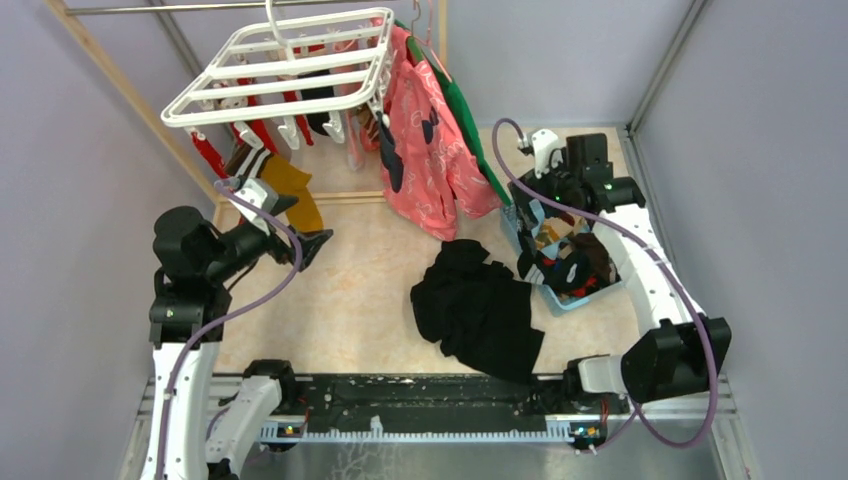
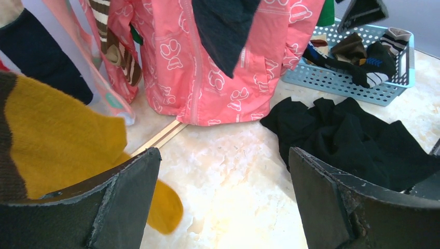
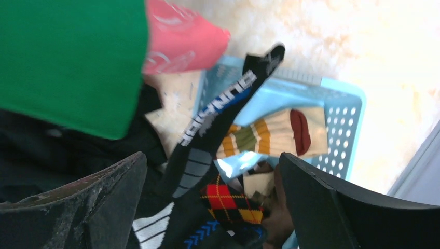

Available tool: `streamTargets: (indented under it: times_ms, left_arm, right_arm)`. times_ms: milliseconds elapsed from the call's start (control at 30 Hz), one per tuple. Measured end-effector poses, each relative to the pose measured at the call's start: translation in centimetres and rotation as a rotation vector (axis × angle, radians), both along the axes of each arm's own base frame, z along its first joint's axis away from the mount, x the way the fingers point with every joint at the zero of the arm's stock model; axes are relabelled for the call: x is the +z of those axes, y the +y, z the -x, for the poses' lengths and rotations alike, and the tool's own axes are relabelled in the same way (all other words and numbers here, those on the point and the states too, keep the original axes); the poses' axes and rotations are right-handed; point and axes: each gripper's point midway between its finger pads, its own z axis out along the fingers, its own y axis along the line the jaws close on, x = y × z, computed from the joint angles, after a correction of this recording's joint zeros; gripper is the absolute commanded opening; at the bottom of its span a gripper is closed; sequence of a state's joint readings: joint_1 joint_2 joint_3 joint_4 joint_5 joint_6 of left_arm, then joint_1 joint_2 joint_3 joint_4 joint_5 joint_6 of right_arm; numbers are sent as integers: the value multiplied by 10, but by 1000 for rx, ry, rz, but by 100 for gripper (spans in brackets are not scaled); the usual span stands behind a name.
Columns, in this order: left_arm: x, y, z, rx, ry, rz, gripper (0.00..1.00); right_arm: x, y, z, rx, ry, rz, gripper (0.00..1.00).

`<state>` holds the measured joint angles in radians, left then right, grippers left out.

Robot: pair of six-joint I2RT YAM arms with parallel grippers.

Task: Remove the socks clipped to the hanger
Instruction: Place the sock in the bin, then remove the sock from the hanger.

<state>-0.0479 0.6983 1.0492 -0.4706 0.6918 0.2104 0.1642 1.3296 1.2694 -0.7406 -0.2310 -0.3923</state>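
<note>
The white hanger [image 1: 290,65] hangs at the back left, with red socks [image 1: 262,130], a black one [image 1: 320,100] and a dark one [image 1: 390,165] clipped under it. A mustard yellow sock [image 1: 292,188] with a striped cuff dangles lowest. My left gripper [image 1: 305,240] is open just right of and below it. In the left wrist view the yellow sock [image 2: 62,135] lies against the outside of the left finger, and its toe shows between the fingers of the gripper [image 2: 223,202]. My right gripper [image 1: 540,222] is open over the blue basket [image 1: 590,300]. Loose socks [image 3: 228,197] lie below that gripper [image 3: 212,202].
A pink printed shirt [image 1: 430,150] and a green garment [image 1: 470,130] hang right of the hanger. A black cloth heap [image 1: 480,310] lies on the floor mid-table. A wooden frame post [image 1: 130,95] runs along the left. Grey walls close both sides.
</note>
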Motion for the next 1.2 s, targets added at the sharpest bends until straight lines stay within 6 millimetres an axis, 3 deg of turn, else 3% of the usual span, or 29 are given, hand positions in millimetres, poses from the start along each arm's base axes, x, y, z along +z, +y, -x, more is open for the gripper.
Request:
streamTargets:
  times_ms: [133,367,533,633,800,1000,1200]
  left_arm:
    - [-5,-4,1,-25,14,3,99]
    - [-15,-6,-4,-43,43,9,99]
    - [-22,-7,-8,-47,56,13,99]
    - [-25,-8,-8,-50,60,16,99]
    - [-25,-9,-9,-55,55,20,99]
    - [-24,-12,-8,-75,51,28,99]
    - [-27,-14,-9,-88,50,31,99]
  right_arm:
    - [48,26,5,87,-106,-59,97]
    - [156,122,46,393,-324,-214,88]
    - [212,170,65,521,-402,-338,87]
    - [217,207,75,601,-401,-392,90]
    - [205,253,78,652,-382,-436,88]
    - [191,291,53,614,-361,-455,81]
    - [176,311,29,567,-323,-462,72]
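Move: The next sock, the dark one at the hanger's right front corner, hangs some 33 cm to the right hand's left, 3 cm ahead and 18 cm higher. Just right of and behind it is the pink shirt, about 20 cm left and 10 cm ahead of the hand; the hanger's middle is 46 cm left, 14 cm ahead, 28 cm up. The bin's middle lies 9 cm back, 8 cm right and 15 cm below. From the left hand the dark sock is about 15 cm ahead, 14 cm right, 4 cm up. No contact can be made out: the empty right hand leaves the bin and sweeps about 31 cm left to the dark sock at the hanger's corner. It climbs some 22 cm, arcing 8 cm back, then eases 4 cm down and 5 cm forward, swinging left and levelling out as its fingers narrow a little. The open left hand sinks about 3 cm. ##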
